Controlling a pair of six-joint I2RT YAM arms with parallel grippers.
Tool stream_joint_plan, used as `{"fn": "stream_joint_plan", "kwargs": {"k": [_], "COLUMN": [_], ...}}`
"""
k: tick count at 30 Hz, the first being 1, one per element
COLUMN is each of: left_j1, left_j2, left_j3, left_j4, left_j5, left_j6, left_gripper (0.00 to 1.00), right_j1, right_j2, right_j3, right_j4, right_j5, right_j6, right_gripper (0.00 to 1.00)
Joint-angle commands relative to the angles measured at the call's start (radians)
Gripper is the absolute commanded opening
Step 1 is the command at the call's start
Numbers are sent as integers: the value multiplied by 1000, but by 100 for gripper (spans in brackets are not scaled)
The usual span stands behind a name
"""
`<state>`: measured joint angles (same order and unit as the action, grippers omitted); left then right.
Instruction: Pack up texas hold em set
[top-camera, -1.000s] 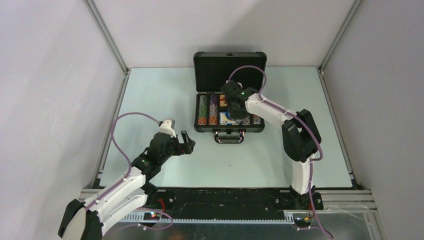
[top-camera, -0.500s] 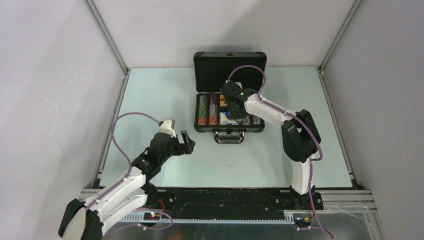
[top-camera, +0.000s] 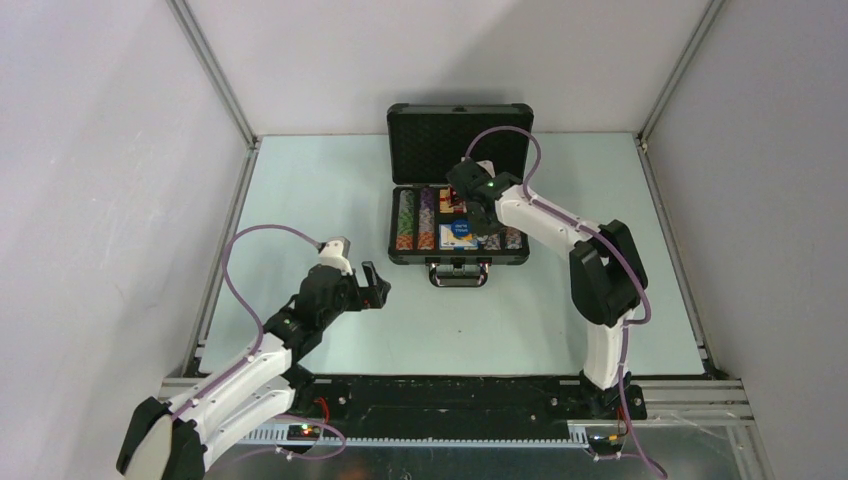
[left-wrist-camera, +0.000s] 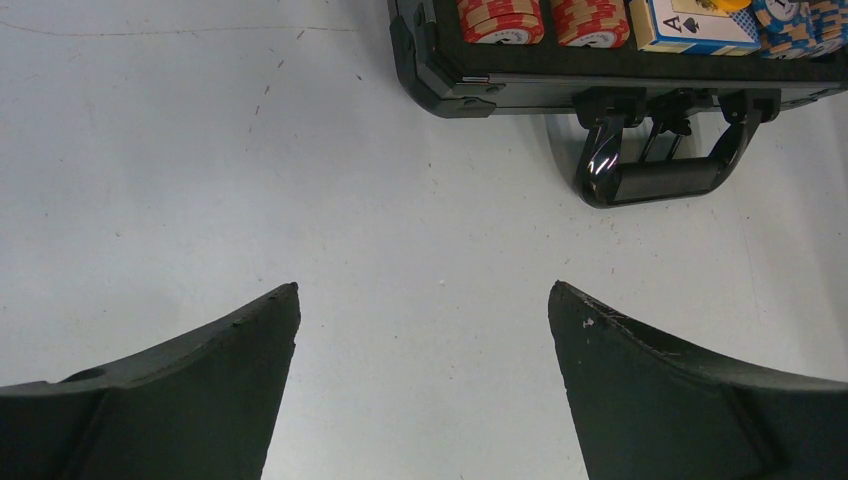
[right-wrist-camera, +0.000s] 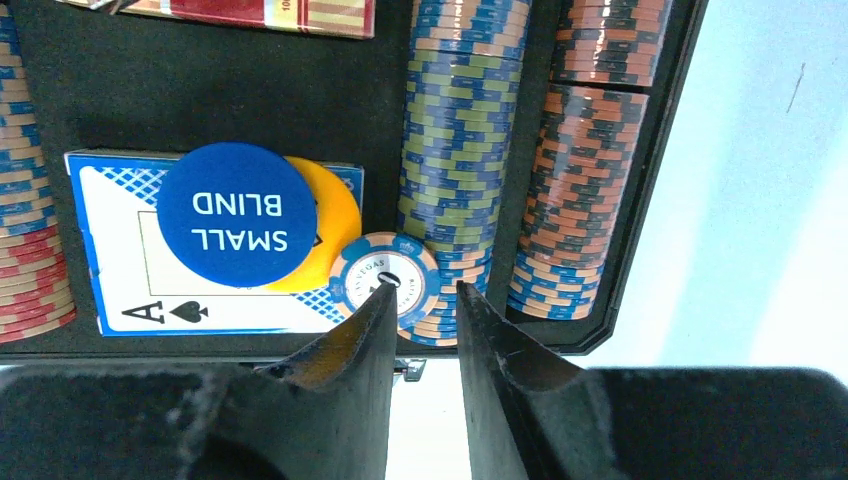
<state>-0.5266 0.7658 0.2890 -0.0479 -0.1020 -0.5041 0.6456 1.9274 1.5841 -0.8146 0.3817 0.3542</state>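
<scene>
The dark briefcase (top-camera: 459, 259) lies open at the table's back middle, lid (top-camera: 440, 130) upright. Rows of striped poker chips (right-wrist-camera: 462, 120) fill its slots. A blue "SMALL BLIND" button (right-wrist-camera: 237, 213) overlaps an orange button (right-wrist-camera: 335, 225) on a blue-white card box (right-wrist-camera: 120, 250). A red card box (right-wrist-camera: 270, 15) lies behind them. My right gripper (right-wrist-camera: 424, 287) hangs over the case's near right part, open by a narrow gap and holding nothing; one chip (right-wrist-camera: 375, 270) lies flat just beyond its left finger. My left gripper (left-wrist-camera: 423, 290) is wide open over bare table.
The case's handle (left-wrist-camera: 655, 175) juts toward the arms. In the top view my left gripper (top-camera: 376, 285) sits left of and nearer than the case, my right gripper (top-camera: 470, 198) above it. Metal frame rails (top-camera: 215, 280) border the table.
My right gripper has shifted slightly back and right over the case, uncovering the blue-white card box, and its jaws have narrowed a little. The left arm has stayed put.
</scene>
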Motion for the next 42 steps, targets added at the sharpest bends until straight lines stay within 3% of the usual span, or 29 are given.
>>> {"fn": "stream_joint_plan", "kwargs": {"k": [1,9,17,27,42], "left_j1": [5,5,5,5,5], "left_j2": [3,3,5,3,6], "left_j3": [11,11,11,10,10], "left_j4": [19,19,21,21,20], "left_j5": [-7,-7,-7,-5,-7], "left_j6": [19,19,21,19,20], "left_gripper": [98,98,98,98,98], "right_j1": [-4,-1,-2,-8,-24], "right_j2": [-27,-72,-136,-79,-22], "right_j3": [-2,-17,-59,-46,-42], "right_j4": [-15,14,70,65,67], "right_j5": [36,27,-24,-33,-24], "right_j6": [-2,14,146,144,114], "right_gripper": [32,36,57,69,64]}}
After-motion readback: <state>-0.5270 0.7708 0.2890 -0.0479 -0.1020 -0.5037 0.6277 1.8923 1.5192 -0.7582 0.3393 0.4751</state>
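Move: The 10 chip lies tight by the right hand's left fingertip, its middle about 1 cm ahead of the hand point, 1 cm to its left and 1 cm below. The small blind disc sits roughly 7 cm left and 3 cm ahead, on the card box, whose middle is some 7 cm left and 2 cm ahead. The blue-green chip row's middle is about 5 cm ahead and 1 cm right. From the left hand the 10 chip is about 13 cm ahead, 24 cm right and a little lower. The right hand starts with its left fingertip on the 10 chip, eases barely half a centimetre to the right, then comes up off it about 2 cm, spreading the fingers from a third to two thirds open while its left side rolls up some 10 degrees and the wrist turns slightly clockwise. Keeping that opening, it sinks again by about 2.5 cm, so that one fingertip comes down beside the chip's left edge and the other off to its right over the chip row. ##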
